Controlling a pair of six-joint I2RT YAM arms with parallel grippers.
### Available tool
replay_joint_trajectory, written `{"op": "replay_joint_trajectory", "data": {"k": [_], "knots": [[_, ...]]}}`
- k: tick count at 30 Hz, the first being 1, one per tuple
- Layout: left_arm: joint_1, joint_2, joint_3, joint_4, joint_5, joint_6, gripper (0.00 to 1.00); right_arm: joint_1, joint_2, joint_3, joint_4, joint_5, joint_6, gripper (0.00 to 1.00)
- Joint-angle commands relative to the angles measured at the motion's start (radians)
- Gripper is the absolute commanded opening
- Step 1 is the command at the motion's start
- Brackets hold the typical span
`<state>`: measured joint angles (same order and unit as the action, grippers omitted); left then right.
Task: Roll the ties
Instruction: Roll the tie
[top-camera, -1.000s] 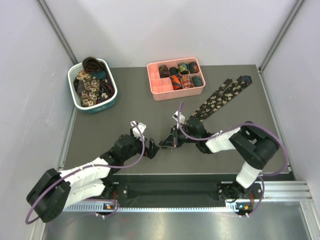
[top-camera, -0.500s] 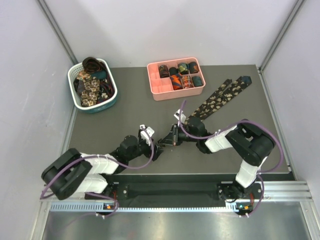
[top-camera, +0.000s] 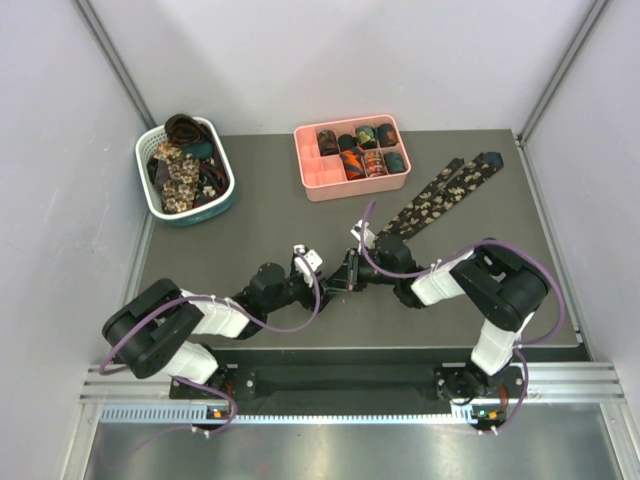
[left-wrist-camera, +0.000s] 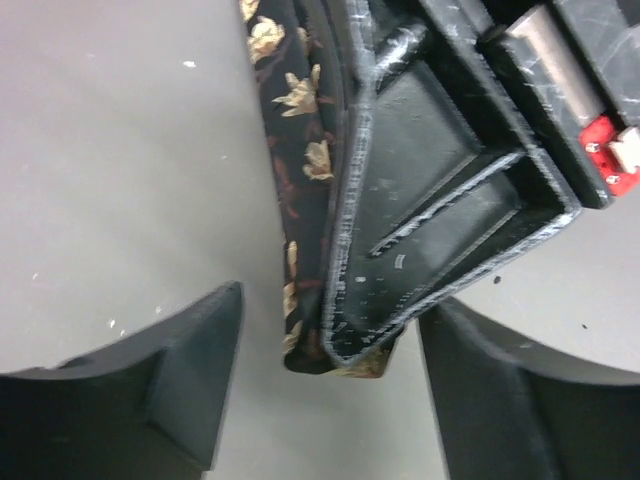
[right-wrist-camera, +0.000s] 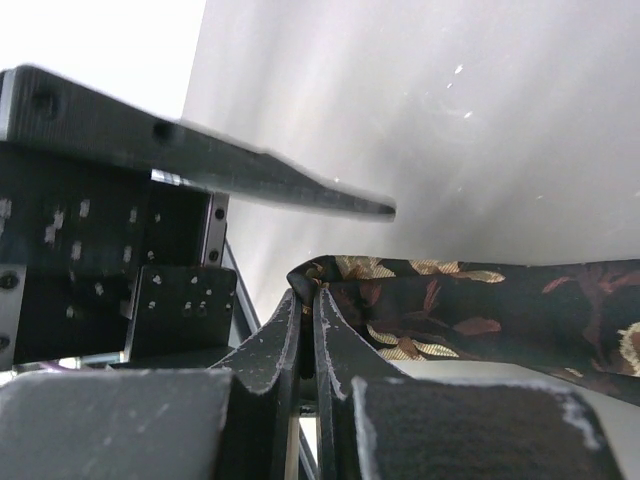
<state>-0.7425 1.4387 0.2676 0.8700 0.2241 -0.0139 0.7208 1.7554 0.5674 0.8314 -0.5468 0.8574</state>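
Note:
One of the ties, dark with beige flowers, lies as a long strip from the back right of the table toward the middle. My right gripper is shut on its folded near end, and the fabric runs off to the right. My left gripper stands open around that same end. Its two fingers stand apart from the cloth on either side. One finger of the right gripper lies against the tie in the left wrist view. In the top view my left gripper meets the right one.
A pink divided tray at the back holds several coiled ties. A white-and-teal basket at the back left is filled with loose ties. White walls close in the table on three sides.
My left arm has swung right and forward until its jaws straddle the tie's end, and they have narrowed somewhat. The right gripper has held the tie in place.

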Motion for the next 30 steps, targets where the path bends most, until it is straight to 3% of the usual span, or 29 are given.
{"op": "replay_joint_trajectory", "data": {"k": [1,4,10,16,23,30], "knots": [[-0.005,0.009,0.053,0.031,0.026,0.043,0.72,-0.017,0.004,-0.006,0.055,-0.002,0.008,0.00],[-0.005,-0.003,0.059,-0.029,0.027,0.052,0.63,-0.026,0.003,-0.011,0.057,-0.004,0.008,0.00],[-0.021,-0.006,0.084,-0.134,0.006,0.087,0.57,-0.035,0.012,-0.001,0.044,-0.001,0.003,0.00],[-0.028,0.031,0.111,-0.164,-0.026,0.098,0.58,-0.047,0.013,0.012,-0.003,0.013,-0.032,0.00],[-0.028,0.075,0.177,-0.264,-0.046,0.095,0.46,-0.070,-0.005,0.032,-0.081,0.022,-0.090,0.00],[-0.029,0.068,0.209,-0.359,-0.130,0.077,0.40,-0.086,-0.031,0.063,-0.192,0.050,-0.179,0.00]]}}
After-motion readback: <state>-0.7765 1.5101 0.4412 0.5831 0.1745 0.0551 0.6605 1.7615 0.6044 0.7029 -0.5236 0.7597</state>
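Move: The tie's near end is pinched in my right fingertips. It sits almost between my open left fingers, about 1 cm ahead of the left hand point, 1 cm to its right and 1 cm below. From there the tie runs out to its far tip, roughly 33 cm ahead of my left hand, 42 cm to its right and 6 cm lower. The pink box is some 33 cm ahead of that hand and 6 cm to its right. I narrow my left fingers from about three-quarters open to under half, bringing them in on both edges of the tie's end beside my right fingertips. The left hand sinks about 2 cm, drifts 1 cm forward and right, and rolls some 10 degrees, its left side rising. My right hand keeps its pinch and moves forward, right and down, about 3.5 cm in all, towards the tie's far tip. ##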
